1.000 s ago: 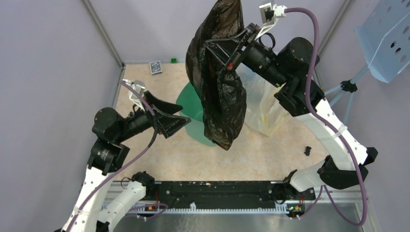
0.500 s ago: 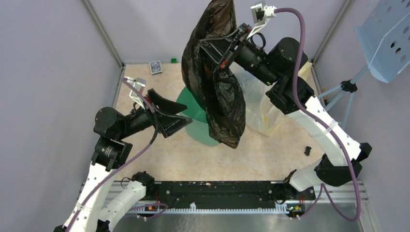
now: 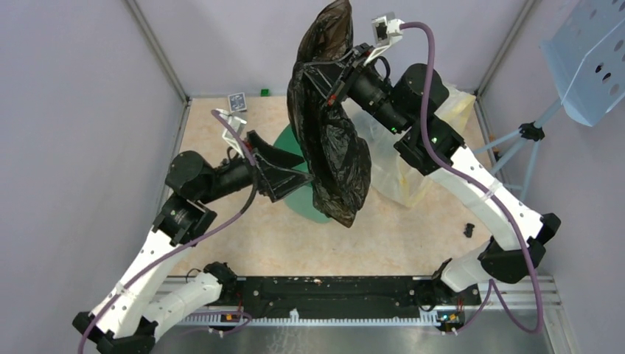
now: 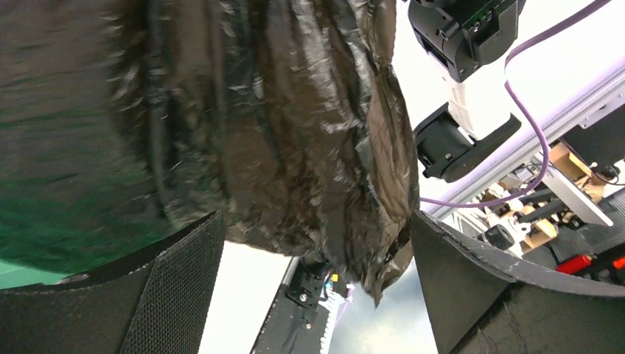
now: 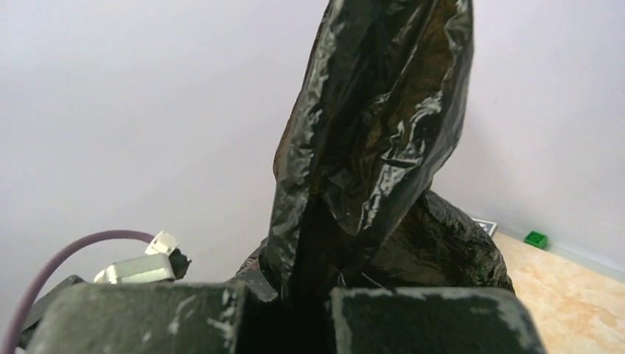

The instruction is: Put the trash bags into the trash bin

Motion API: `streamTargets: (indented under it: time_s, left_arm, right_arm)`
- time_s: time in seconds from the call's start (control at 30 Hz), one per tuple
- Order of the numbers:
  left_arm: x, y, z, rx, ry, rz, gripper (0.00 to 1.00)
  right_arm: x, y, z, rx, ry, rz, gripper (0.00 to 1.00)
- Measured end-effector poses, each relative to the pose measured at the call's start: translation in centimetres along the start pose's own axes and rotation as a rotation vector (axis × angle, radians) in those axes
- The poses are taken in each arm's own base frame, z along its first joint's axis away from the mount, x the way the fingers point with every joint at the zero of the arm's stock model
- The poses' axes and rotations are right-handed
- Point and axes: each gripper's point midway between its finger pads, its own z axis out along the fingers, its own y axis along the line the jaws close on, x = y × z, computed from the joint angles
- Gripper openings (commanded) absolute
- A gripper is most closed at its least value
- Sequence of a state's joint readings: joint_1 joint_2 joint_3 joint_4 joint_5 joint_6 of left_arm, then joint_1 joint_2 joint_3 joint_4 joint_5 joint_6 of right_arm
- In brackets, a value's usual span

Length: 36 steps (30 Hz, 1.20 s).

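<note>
The black trash bag (image 3: 335,158) hangs high above the table, pinched near its top by my right gripper (image 3: 328,81), which is shut on it. In the right wrist view the glossy plastic (image 5: 376,133) rises from between the jaws of the right gripper (image 5: 317,291). The bag's lower end dangles over the mint-green trash bin (image 3: 309,205), which it largely hides. My left gripper (image 3: 295,171) stands open beside the bag and over the bin. In the left wrist view the crinkled bag (image 4: 280,133) hangs just beyond the wide jaws of the left gripper (image 4: 315,221), with the green bin (image 4: 44,228) at the left.
Clear and yellowish plastic bags (image 3: 398,166) lie right of the bin under the right arm. A small card box (image 3: 236,102) and a green block (image 3: 264,92) sit by the back wall. A small black object (image 3: 469,229) lies near the right.
My left arm has swung right, bringing its open jaws up to the bag over the bin. The right gripper has shifted slightly left with the bag.
</note>
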<state>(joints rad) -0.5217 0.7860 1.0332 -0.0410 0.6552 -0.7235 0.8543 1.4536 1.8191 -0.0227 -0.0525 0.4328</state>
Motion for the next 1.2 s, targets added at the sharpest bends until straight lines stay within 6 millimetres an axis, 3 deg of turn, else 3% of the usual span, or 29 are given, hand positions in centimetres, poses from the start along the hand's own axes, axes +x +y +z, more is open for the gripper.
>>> streamTargets:
  time_s: [0.13,0.2,0.27,0.4,0.53,0.67,0.8,1.1,1.2]
  left_arm:
    - [1.3,-1.1,2.4,0.026,0.047,0.006,0.99]
    - [2.0,-1.3,3.2,0.027,0.066,0.012,0.92]
    - [2.7,-1.1,3.8,0.012,0.081,0.017,0.78]
    - [3.2,0.1,4.2,-0.063,0.099,0.022,0.29]
    - [2.9,1.6,3.7,-0.170,0.105,0.029,0.00]
    - [2.4,2.5,2.2,-0.276,0.107,0.035,0.00]
    - [0.8,1.8,0.6,-0.333,0.087,0.046,0.00]
    - [-7.0,-3.1,-2.2,-0.351,-0.071,0.138,0.00]
    - [-8.4,-3.8,-2.8,-0.353,-0.109,0.157,0.00]
  right_arm:
    - [0.3,-0.8,0.1,0.031,-0.002,-0.019,0.00]
    - [0.4,-1.2,0.2,0.050,-0.003,-0.027,0.00]
    - [0.5,-1.6,0.3,0.064,-0.005,-0.036,0.00]
    - [0.8,-2.1,0.3,0.081,-0.002,-0.051,0.00]
    - [0.7,-2.5,0.3,0.097,-0.005,-0.076,0.00]
    - [0.9,-3.0,0.2,0.121,0.003,-0.106,0.00]
    - [1.1,-3.4,0.1,0.134,0.012,-0.127,0.00]
    - [2.3,-4.2,-0.2,0.165,0.063,-0.144,0.00]
    - [3.4,-4.8,-0.5,0.187,0.108,-0.149,0.00]
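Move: The hanging middle of the black trash bag is about 6 cm to the right and some 4 cm ahead of the left hand, roughly at its height; the trash bin's middle is about 10 cm ahead, 2 cm right and 30 cm below that hand. From the right hand, which already holds the bag, the bin lies nearly straight below, some 43 cm down, while the bag's middle hangs about 6 cm back, 3 cm right and 12 cm lower. The wide-open left hand reaches about 5 cm right into the near side of the hanging black bag, shuts its fingers fully to pinch the film while sinking slightly, then pulls back left and rises some 11 cm, swinging about 20 degrees counter-clockwise. The right hand keeps its pinch on the bag, easing some 3 cm forward and then sinking about 5 cm in all towards the bin, with a slight clockwise turn. ##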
